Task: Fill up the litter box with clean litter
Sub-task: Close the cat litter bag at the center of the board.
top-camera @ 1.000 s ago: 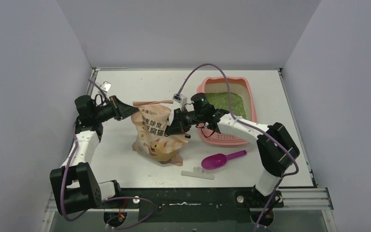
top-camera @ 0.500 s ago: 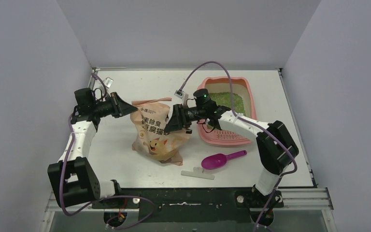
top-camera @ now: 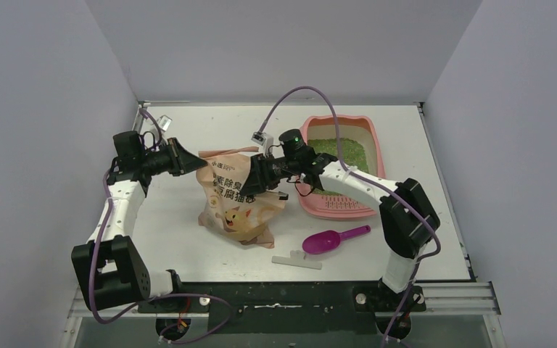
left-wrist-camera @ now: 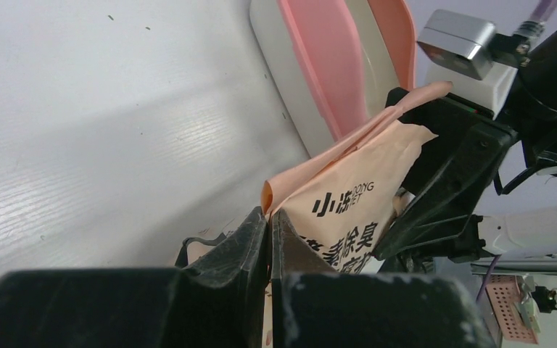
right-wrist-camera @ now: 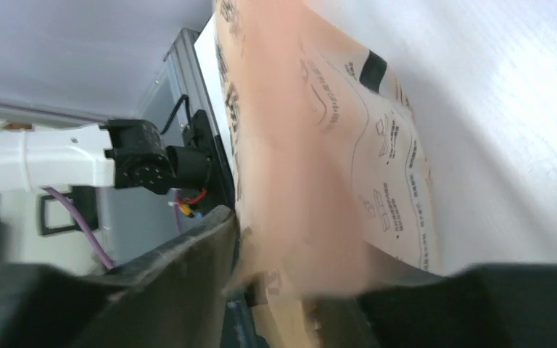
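Observation:
The pink litter box (top-camera: pixel 379 155) sits at the right rear of the table, with a bed of green litter (top-camera: pixel 345 154) in its far half. An orange litter bag (top-camera: pixel 233 197) stands in the middle. My left gripper (top-camera: pixel 188 161) is shut on the bag's top left corner; the left wrist view shows its tips (left-wrist-camera: pixel 270 214) pinched on the bag (left-wrist-camera: pixel 348 210). My right gripper (top-camera: pixel 256 178) is at the bag's top right edge, open. In the right wrist view the blurred bag (right-wrist-camera: pixel 312 145) lies loose between the spread fingers of that gripper (right-wrist-camera: pixel 319 272).
A magenta scoop (top-camera: pixel 332 238) lies near the front, right of the bag. A white clip strip (top-camera: pixel 296 259) lies beside it. The right arm's cable (top-camera: pixel 312 98) arcs over the litter box. Grey walls close in the table on three sides.
My right gripper has opened off the bag's top right edge and shifted a little left. The left arm shifted slightly at first, still pinching its corner.

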Available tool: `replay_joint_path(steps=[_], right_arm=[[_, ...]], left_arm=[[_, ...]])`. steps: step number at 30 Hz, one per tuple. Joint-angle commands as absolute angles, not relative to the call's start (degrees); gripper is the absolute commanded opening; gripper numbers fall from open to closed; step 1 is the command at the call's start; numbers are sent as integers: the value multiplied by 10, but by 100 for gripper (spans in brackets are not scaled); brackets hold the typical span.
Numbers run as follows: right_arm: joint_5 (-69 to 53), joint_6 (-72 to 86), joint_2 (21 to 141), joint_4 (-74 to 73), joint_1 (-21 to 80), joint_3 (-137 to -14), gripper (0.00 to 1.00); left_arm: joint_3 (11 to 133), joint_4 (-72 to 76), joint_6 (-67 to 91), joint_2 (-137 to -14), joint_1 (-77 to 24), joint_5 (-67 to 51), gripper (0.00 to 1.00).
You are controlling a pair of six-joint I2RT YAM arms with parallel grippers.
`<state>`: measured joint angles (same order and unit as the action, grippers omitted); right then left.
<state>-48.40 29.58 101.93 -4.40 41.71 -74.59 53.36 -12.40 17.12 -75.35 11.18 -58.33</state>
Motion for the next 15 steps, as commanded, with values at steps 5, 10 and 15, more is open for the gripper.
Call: replay_joint_path(steps=[5,10,15], right_arm=[[-552,409,1045,27,382,-756,4],[-606,691,1060,357,342,-676,0],[-626,838,1081,524,334,-653,0]], left_arm=[[565,-76,172,-740,116,-576,22],[542,-57,181,-730,120,-587,55],[462,173,317,-771,116,-648,66]])
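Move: The cat litter bag's right-hand edge sits between the right hand's half-open fingers, with the bag's middle about 1 cm ahead, 3 cm to the left and some 7 cm below. From the right hand, the white clip lies about 14 cm back and 14 cm right, the purple scoop 7 cm back and 26 cm right, both about 17 cm down. The left hand still holds the bag's top left corner; the bag's middle is about 6 cm back, 8 cm right and 9 cm below it. The right fingers shut on the paper at the bag's right-hand side and pinch it, then carry it about 3 cm forward, drifting a little right and down while the wrist rolls some 25 to 30 degrees about the fingers' line, its top going forward. The left fingers open wide, let go of the top left corner and ease about 1 cm forward and up. ##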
